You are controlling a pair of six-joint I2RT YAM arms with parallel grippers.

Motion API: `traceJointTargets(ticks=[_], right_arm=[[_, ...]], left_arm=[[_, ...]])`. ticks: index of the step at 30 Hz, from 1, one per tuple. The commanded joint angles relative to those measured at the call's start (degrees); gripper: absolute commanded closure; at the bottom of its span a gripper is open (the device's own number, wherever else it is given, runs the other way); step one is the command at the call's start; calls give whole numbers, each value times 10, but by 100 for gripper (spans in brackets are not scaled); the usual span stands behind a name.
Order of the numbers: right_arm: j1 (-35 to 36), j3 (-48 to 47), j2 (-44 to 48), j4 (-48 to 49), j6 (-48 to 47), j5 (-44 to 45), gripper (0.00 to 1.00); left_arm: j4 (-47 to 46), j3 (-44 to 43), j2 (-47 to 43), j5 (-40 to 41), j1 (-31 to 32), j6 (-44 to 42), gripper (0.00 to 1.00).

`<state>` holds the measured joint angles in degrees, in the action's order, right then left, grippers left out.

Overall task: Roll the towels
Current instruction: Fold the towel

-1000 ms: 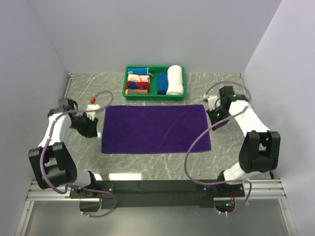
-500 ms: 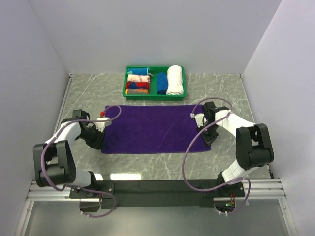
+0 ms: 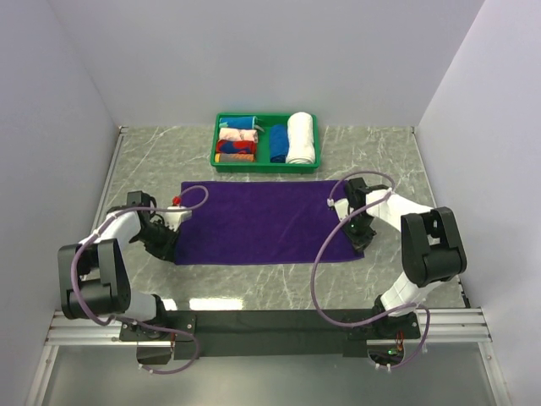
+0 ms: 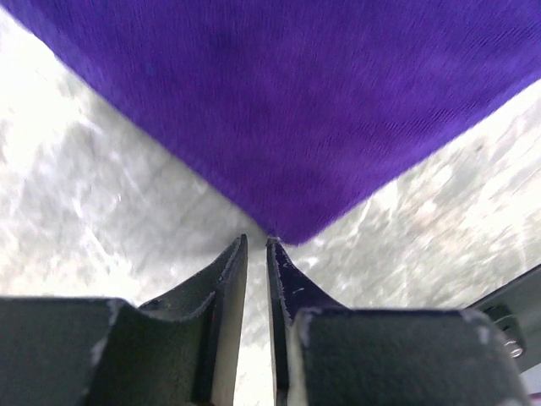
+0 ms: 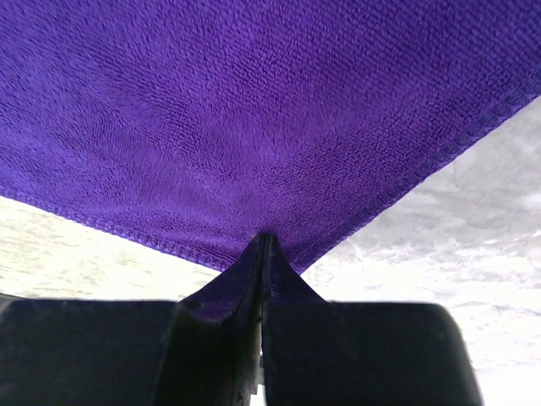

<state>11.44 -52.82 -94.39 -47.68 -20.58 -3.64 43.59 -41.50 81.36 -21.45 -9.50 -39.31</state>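
The deep-purple towel lies spread flat in the middle of the marble table. My left gripper sits low at its near-left corner. In the left wrist view the gripper has its jaws a narrow gap apart, and the corner of the towel just touches the tip of the right finger. My right gripper is at the near-right corner. Its wrist view shows the gripper shut, with the hemmed corner of the towel under the tips.
A green tray stands at the back behind the towel. It holds a rolled white towel, a blue towel and several colourful rolled cloths. Walls close in the left and right sides.
Both arms have swung inward and toward the near edge, down to the towel's near corners. The right jaws came down shut on their corner and the left jaws narrowed.
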Motion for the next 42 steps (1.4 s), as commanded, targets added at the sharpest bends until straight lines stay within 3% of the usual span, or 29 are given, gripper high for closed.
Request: traceJointTargets(ticks=[1, 3, 6, 10, 13, 20, 27, 31, 42], right_arm=[[3, 43, 18, -20, -22, 34, 100], [4, 51, 26, -22, -24, 30, 99], [3, 30, 30, -29, -23, 21, 90], [-11, -58, 46, -66, -22, -28, 62], [-41, -160, 37, -86, -17, -65, 54], [-104, -373, -94, -60, 31, -108, 58], [-112, -562, -270, -68, 65, -106, 61], [-112, -609, -324, -80, 70, -104, 59], [-110, -591, -381, -44, 77, -68, 57]], left_arm=[[25, 23, -23, 55, -3, -31, 78], [33, 15, -26, 53, -3, -34, 79], [60, -28, -15, 28, -3, -27, 78], [104, -137, 23, -29, -3, -16, 70], [126, -252, 74, -70, -5, 7, 61], [60, -478, 223, -119, -7, 126, 54], [9, -593, 346, -94, -7, 207, 54], [4, -625, 385, -82, -8, 219, 53], [-6, -638, 427, -73, 7, 211, 50]])
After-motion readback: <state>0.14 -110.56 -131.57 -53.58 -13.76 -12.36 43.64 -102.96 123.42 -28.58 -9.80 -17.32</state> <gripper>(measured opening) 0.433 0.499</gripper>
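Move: The purple towel's far-left corner lies about 27 cm ahead of the left hand and 2 cm to its right, at fingertip height. Its far-right corner is some 25 cm straight ahead of the right hand, also at tip level. Beyond that far edge, the green box is centred about 41 cm ahead and 30 cm right of the left hand. Within it, the white towel lies roughly 40 cm ahead and 17 cm left of the right hand. Draw both grippers back a centimetre or two at the towel's near corners, the right one pulling its pinched corner, then open both and lift clear. Swing them forward in an arc, about 28 cm left and 25 cm right, to the far corners, tilting the fingertips outward to the front. Sink the right until its open fingers straddle its corner just above the table; stop the left some 6 cm up. ##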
